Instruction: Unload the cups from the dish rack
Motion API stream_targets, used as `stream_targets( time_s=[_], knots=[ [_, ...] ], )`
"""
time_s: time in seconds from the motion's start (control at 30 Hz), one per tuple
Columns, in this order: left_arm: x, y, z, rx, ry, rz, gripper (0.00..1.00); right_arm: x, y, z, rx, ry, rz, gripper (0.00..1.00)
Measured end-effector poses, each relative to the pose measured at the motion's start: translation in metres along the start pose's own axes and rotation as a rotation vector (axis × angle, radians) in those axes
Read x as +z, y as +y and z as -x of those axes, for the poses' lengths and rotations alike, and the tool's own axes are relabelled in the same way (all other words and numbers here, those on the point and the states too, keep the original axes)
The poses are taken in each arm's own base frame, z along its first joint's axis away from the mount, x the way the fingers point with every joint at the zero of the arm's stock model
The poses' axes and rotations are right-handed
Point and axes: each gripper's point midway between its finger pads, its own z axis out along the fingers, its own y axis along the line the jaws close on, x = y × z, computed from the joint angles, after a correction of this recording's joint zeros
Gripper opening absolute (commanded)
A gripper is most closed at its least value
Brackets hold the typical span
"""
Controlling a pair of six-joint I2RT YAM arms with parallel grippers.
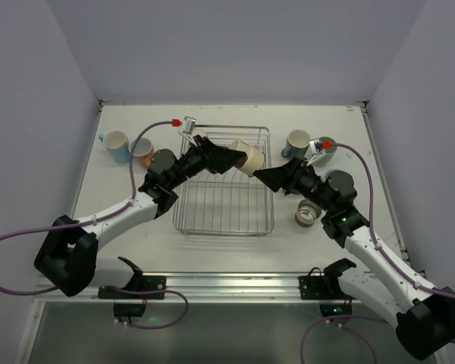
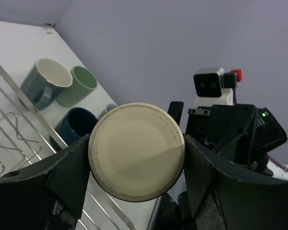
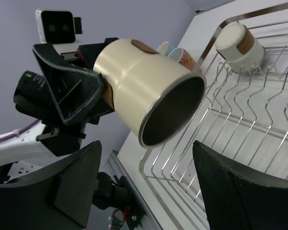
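My left gripper (image 2: 136,158) is shut on a cream cup (image 2: 134,143), which it holds sideways above the right part of the dish rack (image 1: 220,208). The cup's base faces the left wrist camera. Its dark mouth (image 3: 170,112) points at my right gripper (image 3: 148,149), which is open and empty just in front of the cup and apart from it. In the top view the held cup (image 1: 251,162) hangs between both grippers. A second cream cup with a brown band (image 3: 236,43) lies upside down at the rack's far end.
Left of the rack stand a light blue cup (image 1: 115,145) and a pink cup (image 1: 142,152). To its right are a grey-blue mug (image 1: 295,142), a green cup (image 1: 324,151), a navy cup (image 2: 77,123) and a tan cup (image 1: 308,214).
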Motion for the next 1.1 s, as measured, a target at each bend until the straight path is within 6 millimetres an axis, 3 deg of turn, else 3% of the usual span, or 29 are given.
stream_targets(
  time_s=[0.1, 0.23, 0.3, 0.33, 0.4, 0.43, 0.5, 0.7, 0.77, 0.87, 0.97, 1.1],
  knots=[
    [-0.002, -0.016, -0.013, -0.046, 0.027, -0.062, 0.14, 0.001, 0.008, 0.002, 0.01, -0.006, 0.04, 0.71],
    [-0.004, -0.037, -0.02, -0.068, 0.034, -0.138, 0.16, 0.002, 0.02, 0.003, 0.015, -0.006, 0.104, 0.55],
    [-0.004, -0.04, -0.019, -0.075, 0.028, -0.15, 0.29, 0.002, 0.028, 0.006, 0.014, -0.015, 0.138, 0.39],
    [-0.004, -0.041, -0.019, -0.075, 0.025, -0.151, 0.44, 0.001, 0.033, 0.007, 0.016, -0.021, 0.159, 0.33],
    [-0.005, -0.041, -0.02, -0.076, 0.024, -0.155, 0.61, 0.0, 0.041, 0.008, 0.016, -0.028, 0.194, 0.15],
    [-0.005, -0.041, -0.021, -0.078, 0.027, -0.155, 0.79, -0.001, 0.042, 0.009, 0.018, -0.031, 0.204, 0.1],
    [-0.006, -0.041, -0.024, -0.077, 0.04, -0.154, 0.96, -0.003, 0.049, 0.01, 0.021, -0.035, 0.233, 0.0],
    [-0.027, -0.037, -0.038, -0.016, 0.087, -0.093, 1.0, -0.006, 0.042, 0.006, -0.004, 0.02, 0.121, 0.0],
    [-0.043, -0.039, -0.033, 0.031, 0.078, -0.055, 1.0, -0.006, 0.027, 0.015, -0.03, 0.015, -0.013, 0.0],
    [-0.071, -0.056, -0.01, 0.138, 0.013, -0.018, 1.0, -0.018, -0.003, 0.017, -0.06, 0.05, -0.228, 0.0],
    [-0.098, -0.063, 0.008, 0.237, -0.034, 0.046, 1.0, -0.043, -0.037, 0.002, -0.066, 0.129, -0.441, 0.0],
    [-0.129, -0.053, 0.022, 0.359, -0.032, 0.196, 1.0, -0.087, -0.074, -0.009, -0.079, 0.207, -0.732, 0.0]
  ],
)
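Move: The cream cup, held by its base in the left fingers, has its middle about 2 cm ahead and 3 cm right of the left hand. From the open right hand it lies roughly 5 cm ahead, 4 cm left and 3 cm up. Some 23 cm below the right hand, the standing cream cup is 13 cm right and 2 cm back, the navy cup 11 cm ahead and 11 cm right. The rack's last cup is 20 cm ahead, 11 cm left and 20 cm below the left hand. The right fingers shut on the held cup's rim, pinching its wall as that hand rises about 4 cm. The left hand eases back with the cup, opens to let go, then withdraws left and farther back. The right hand carries the cup right and down, about 10 cm each way, towards the standing cream cup, its fingers tipping down and turning clockwise. ##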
